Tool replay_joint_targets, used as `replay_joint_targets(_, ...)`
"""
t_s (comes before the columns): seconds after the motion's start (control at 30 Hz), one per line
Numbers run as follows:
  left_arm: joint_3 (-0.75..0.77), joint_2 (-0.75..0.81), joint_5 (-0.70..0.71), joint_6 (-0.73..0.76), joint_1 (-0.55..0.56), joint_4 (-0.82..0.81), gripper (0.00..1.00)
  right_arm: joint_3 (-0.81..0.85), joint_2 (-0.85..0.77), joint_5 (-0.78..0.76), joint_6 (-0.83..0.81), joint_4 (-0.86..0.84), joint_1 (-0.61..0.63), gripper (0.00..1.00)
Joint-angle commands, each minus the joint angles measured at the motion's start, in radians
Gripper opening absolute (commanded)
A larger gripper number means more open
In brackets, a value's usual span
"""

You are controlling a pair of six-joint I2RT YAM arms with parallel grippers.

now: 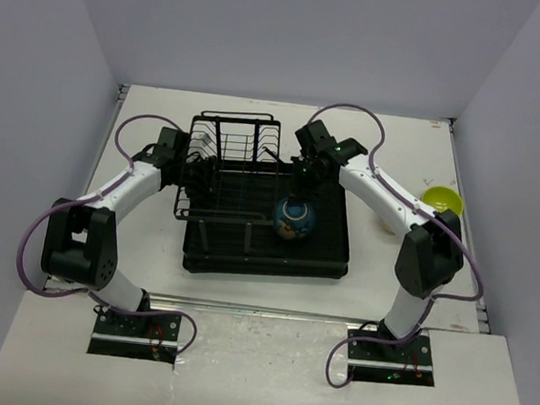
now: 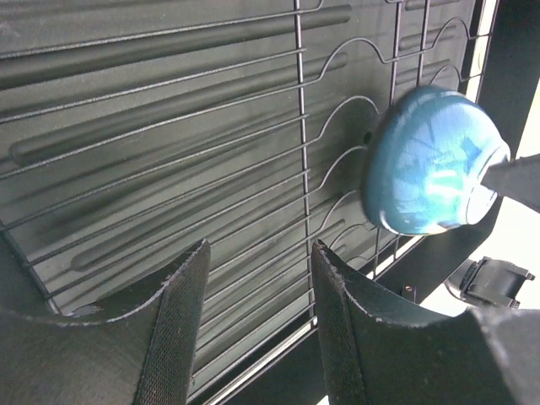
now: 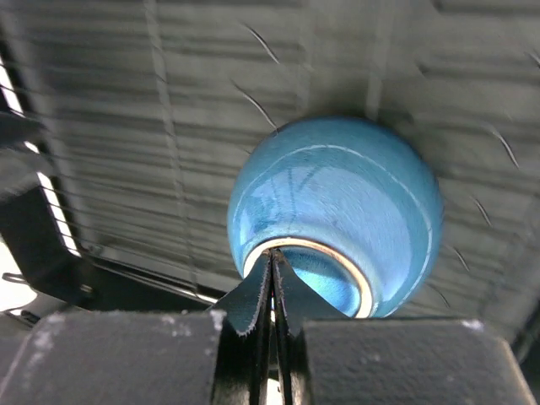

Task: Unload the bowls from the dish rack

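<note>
A glossy blue bowl (image 1: 294, 218) hangs over the flat tray part of the black dish rack (image 1: 322, 260). My right gripper (image 1: 300, 184) is shut on its foot ring. In the right wrist view the two fingers pinch the pale foot ring of the blue bowl (image 3: 337, 202) at the right gripper (image 3: 272, 263). My left gripper (image 1: 195, 170) is at the rack's left side, over the wire slots. It stands open in the left wrist view, left gripper (image 2: 257, 266), with only rack wires (image 2: 169, 152) behind the gap. The blue bowl (image 2: 430, 160) shows there at the right.
A lime-green bowl (image 1: 441, 197) sits on the table at the right, past the right arm. A pale rounded thing (image 1: 383, 222) lies partly hidden behind that arm. The rack's upright wire section (image 1: 232, 146) stands at the back left. White walls enclose the table.
</note>
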State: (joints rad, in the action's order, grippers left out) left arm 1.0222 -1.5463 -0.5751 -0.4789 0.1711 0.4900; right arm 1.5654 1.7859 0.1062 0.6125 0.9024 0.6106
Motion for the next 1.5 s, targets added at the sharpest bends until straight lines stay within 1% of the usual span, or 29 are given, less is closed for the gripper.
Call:
replay_joint_targets(0.0, -0.028, -0.054, -0.022, -0.003, 0.03, 0.062, 0.53, 0.091, 0.125, 0.0, -0.039, 0.044, 0.005, 0.0)
replay_joint_targets(0.07, -0.022, -0.067, -0.025, 0.0, 0.028, 0.065, 0.53, 0.163, 0.199, 0.023, -0.049, 0.073, 0.005, 0.0)
replay_joint_targets(0.1, -0.019, -0.07, -0.025, 0.0, 0.028, 0.065, 0.53, 0.239, 0.225, 0.024, -0.051, 0.081, 0.005, 0.0)
replay_joint_targets(0.13, -0.016, -0.075, -0.026, 0.0, 0.028, 0.065, 0.53, 0.28, 0.278, 0.041, -0.06, 0.096, 0.005, 0.0)
replay_joint_targets(0.2, -0.007, -0.086, -0.026, 0.003, 0.028, 0.073, 0.53, 0.378, 0.316, 0.05, -0.068, 0.133, 0.005, 0.0)
replay_joint_targets(0.23, 0.001, -0.092, -0.025, 0.008, 0.028, 0.078, 0.53, 0.393, 0.323, 0.058, -0.069, 0.141, 0.005, 0.0)
replay_joint_targets(0.33, 0.016, -0.104, -0.022, 0.011, 0.028, 0.078, 0.53, 0.348, 0.27, 0.111, -0.06, 0.069, 0.005, 0.0)
replay_joint_targets(0.37, 0.021, -0.109, -0.022, 0.011, 0.028, 0.079, 0.53, 0.338, 0.238, 0.153, -0.057, 0.038, 0.005, 0.0)
replay_joint_targets(0.4, 0.022, -0.116, -0.026, 0.011, 0.028, 0.078, 0.53, 0.335, 0.227, 0.164, -0.05, 0.036, 0.005, 0.0)
replay_joint_targets(0.47, 0.027, -0.118, -0.026, 0.011, 0.028, 0.075, 0.53, 0.322, 0.172, 0.159, -0.046, 0.033, 0.003, 0.0)
replay_joint_targets(0.53, 0.032, -0.123, -0.025, 0.013, 0.028, 0.074, 0.54, 0.26, 0.112, 0.116, -0.037, 0.012, -0.005, 0.0)
replay_joint_targets(0.63, 0.035, -0.13, -0.025, 0.017, 0.028, 0.071, 0.54, 0.193, 0.017, 0.112, -0.02, -0.019, -0.049, 0.0)
replay_joint_targets(0.73, 0.03, -0.13, -0.022, 0.019, 0.03, 0.071, 0.54, 0.176, -0.023, 0.102, -0.039, -0.016, -0.096, 0.0)
replay_joint_targets(0.87, 0.026, -0.127, -0.022, 0.02, 0.028, 0.071, 0.54, 0.174, 0.001, 0.131, -0.072, 0.015, -0.158, 0.0)
replay_joint_targets(0.97, 0.029, -0.132, -0.023, 0.017, 0.028, 0.071, 0.54, 0.174, 0.043, 0.174, -0.101, 0.016, -0.169, 0.31)
replay_joint_targets(1.0, 0.035, -0.132, -0.025, 0.016, 0.028, 0.071, 0.54, 0.171, 0.059, 0.208, -0.103, 0.006, -0.169, 0.46)
replay_joint_targets(1.03, 0.036, -0.133, -0.025, 0.016, 0.028, 0.074, 0.54, 0.153, 0.063, 0.223, -0.102, -0.006, -0.169, 0.56)
replay_joint_targets(1.07, 0.039, -0.136, -0.023, 0.016, 0.028, 0.078, 0.54, 0.139, 0.063, 0.245, -0.1, -0.028, -0.169, 0.68)
replay_joint_targets(1.1, 0.048, -0.14, -0.022, 0.019, 0.028, 0.082, 0.54, 0.121, 0.06, 0.271, -0.097, -0.077, -0.169, 0.72)
replay_joint_targets(1.17, 0.055, -0.144, -0.019, 0.023, 0.028, 0.091, 0.54, 0.07, 0.046, 0.349, -0.085, -0.132, -0.172, 0.86)
replay_joint_targets(1.23, 0.061, -0.149, -0.014, 0.026, 0.028, 0.096, 0.54, 0.041, 0.049, 0.419, -0.077, -0.183, -0.172, 0.89)
replay_joint_targets(1.27, 0.064, -0.15, -0.012, 0.028, 0.028, 0.097, 0.54, 0.035, 0.053, 0.443, -0.074, -0.191, -0.172, 0.93)
replay_joint_targets(1.47, 0.072, -0.163, -0.009, 0.028, 0.028, 0.099, 0.54, -0.097, 0.033, 0.567, -0.019, -0.339, -0.173, 0.95)
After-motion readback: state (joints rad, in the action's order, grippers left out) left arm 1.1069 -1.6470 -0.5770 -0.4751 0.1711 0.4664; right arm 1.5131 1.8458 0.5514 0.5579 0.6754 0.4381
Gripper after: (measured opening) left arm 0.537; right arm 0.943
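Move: The blue bowl's middle is roughly 3 cm back from the right hand, level sideways and about 5 cm below, with the shut fingertips at its foot ring. The rack's near-right upright edge is some 5 cm to this hand's left and 1 cm ahead; the tray's right wall is about 12 cm to its right and 3 cm back. From the left hand, the bowl is around 19 cm right, 4 cm back and slightly below. Forward and left, quickly, the right hand shoves the blue bowl with its shut fingertips for about 8 cm on the diagonal. It eases back and right, then rises clear while swinging right and forward, and sinks back and left beside the bowl as its fingers open almost fully and the wrist rolls left side up some 20 degrees. The left hand, half open, creeps forward over the tray. ##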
